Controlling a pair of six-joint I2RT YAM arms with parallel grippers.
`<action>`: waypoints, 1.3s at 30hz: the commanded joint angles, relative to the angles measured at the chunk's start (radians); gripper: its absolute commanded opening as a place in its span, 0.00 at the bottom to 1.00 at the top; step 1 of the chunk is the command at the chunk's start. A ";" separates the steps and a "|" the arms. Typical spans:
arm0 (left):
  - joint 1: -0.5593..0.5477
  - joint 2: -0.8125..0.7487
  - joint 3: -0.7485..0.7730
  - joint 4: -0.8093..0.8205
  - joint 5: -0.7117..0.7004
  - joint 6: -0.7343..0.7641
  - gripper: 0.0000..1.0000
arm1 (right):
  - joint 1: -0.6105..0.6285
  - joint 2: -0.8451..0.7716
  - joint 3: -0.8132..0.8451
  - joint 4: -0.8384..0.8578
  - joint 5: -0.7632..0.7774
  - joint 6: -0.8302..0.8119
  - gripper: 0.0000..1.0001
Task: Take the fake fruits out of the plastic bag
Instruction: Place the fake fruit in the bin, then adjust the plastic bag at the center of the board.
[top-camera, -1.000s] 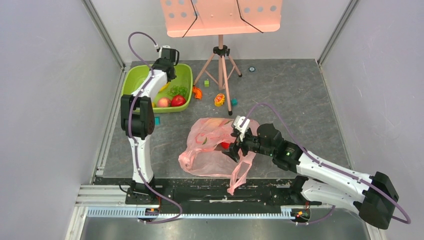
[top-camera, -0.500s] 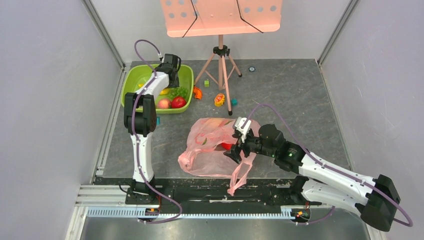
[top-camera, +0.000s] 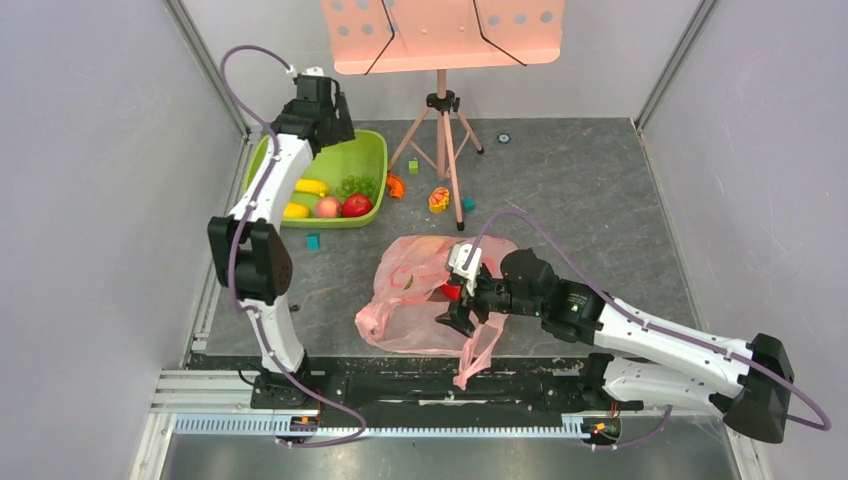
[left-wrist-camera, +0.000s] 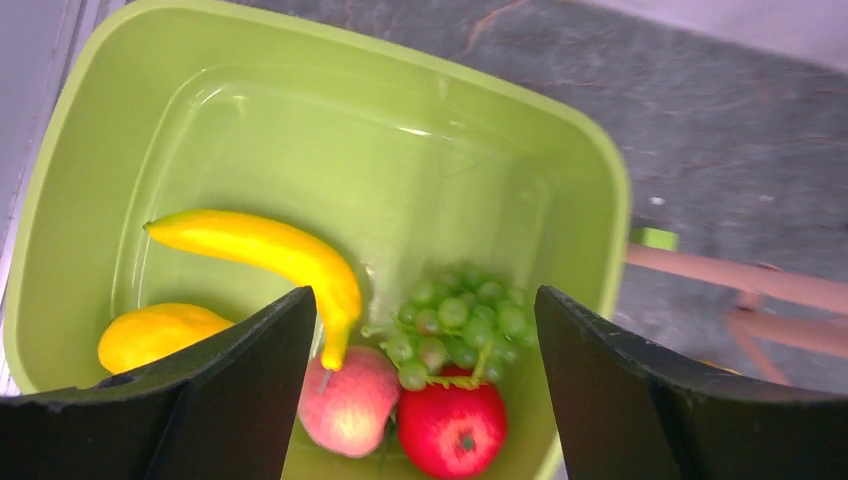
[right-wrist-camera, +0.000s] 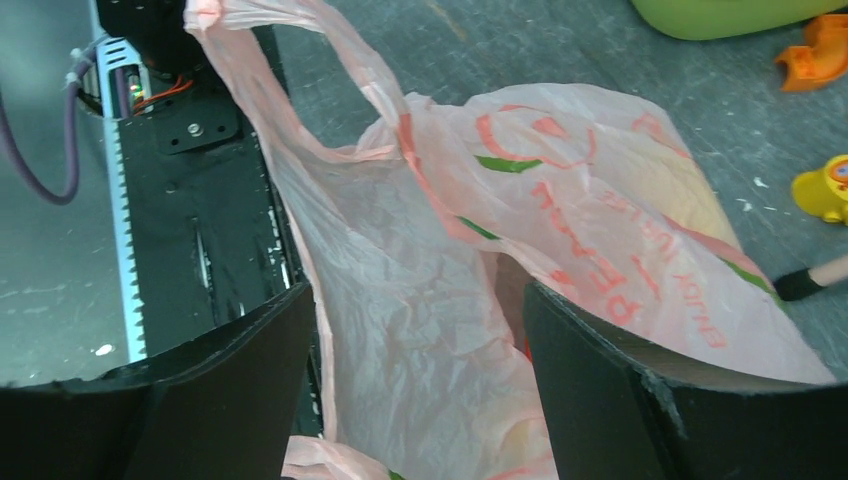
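Note:
The pink plastic bag (top-camera: 420, 300) lies crumpled at the table's near middle, and the right wrist view shows its printed film (right-wrist-camera: 560, 200). Something red (top-camera: 452, 292) shows through it. My right gripper (top-camera: 455, 305) is open at the bag's mouth, its jaws on either side of loose film (right-wrist-camera: 418, 300), holding nothing. My left gripper (top-camera: 325, 120) hangs open and empty over the lime-green basin (left-wrist-camera: 600, 200). In the basin lie a banana (left-wrist-camera: 270, 255), a yellow mango (left-wrist-camera: 155, 335), a peach (left-wrist-camera: 350, 400), a red apple (left-wrist-camera: 452, 430) and green grapes (left-wrist-camera: 460, 320).
A music stand's tripod (top-camera: 441, 130) stands behind the bag. Small toys lie near it: an orange piece (top-camera: 395, 186), a yellow one (top-camera: 438, 199), a green cube (top-camera: 413, 166) and teal cubes (top-camera: 314, 241). A bag handle (top-camera: 475, 355) hangs over the black front rail.
The left gripper has opened and risen, and the banana now lies free in the basin. The right gripper has moved only slightly, still over the bag.

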 joint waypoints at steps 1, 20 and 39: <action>0.004 -0.142 -0.065 0.000 0.113 -0.086 0.86 | 0.043 0.012 0.030 0.014 -0.015 0.029 0.78; -0.170 -0.323 -0.306 0.131 0.255 -0.136 0.85 | 0.055 0.231 0.014 -0.047 0.426 0.340 0.75; -0.343 -0.148 -0.322 0.164 0.351 -0.151 0.81 | -0.032 0.332 0.029 0.079 0.700 0.373 0.80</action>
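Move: From the left hand, the red fruit in the open bag lies about 38 cm back, 25 cm to the right and 16 cm below. On the way, some 15 cm down, the red apple is 17 cm back and level sideways, and the yellow toy 16 cm back, 21 cm right. The red fruit is roughly 8 cm ahead of the right hand, 3 cm right and 15 cm below; the tripod foot is 22 cm ahead, 4 cm right. Left swings about 20 cm right and back towards the bag; right sinks forward, twisting clockwise, towards red fruit. ##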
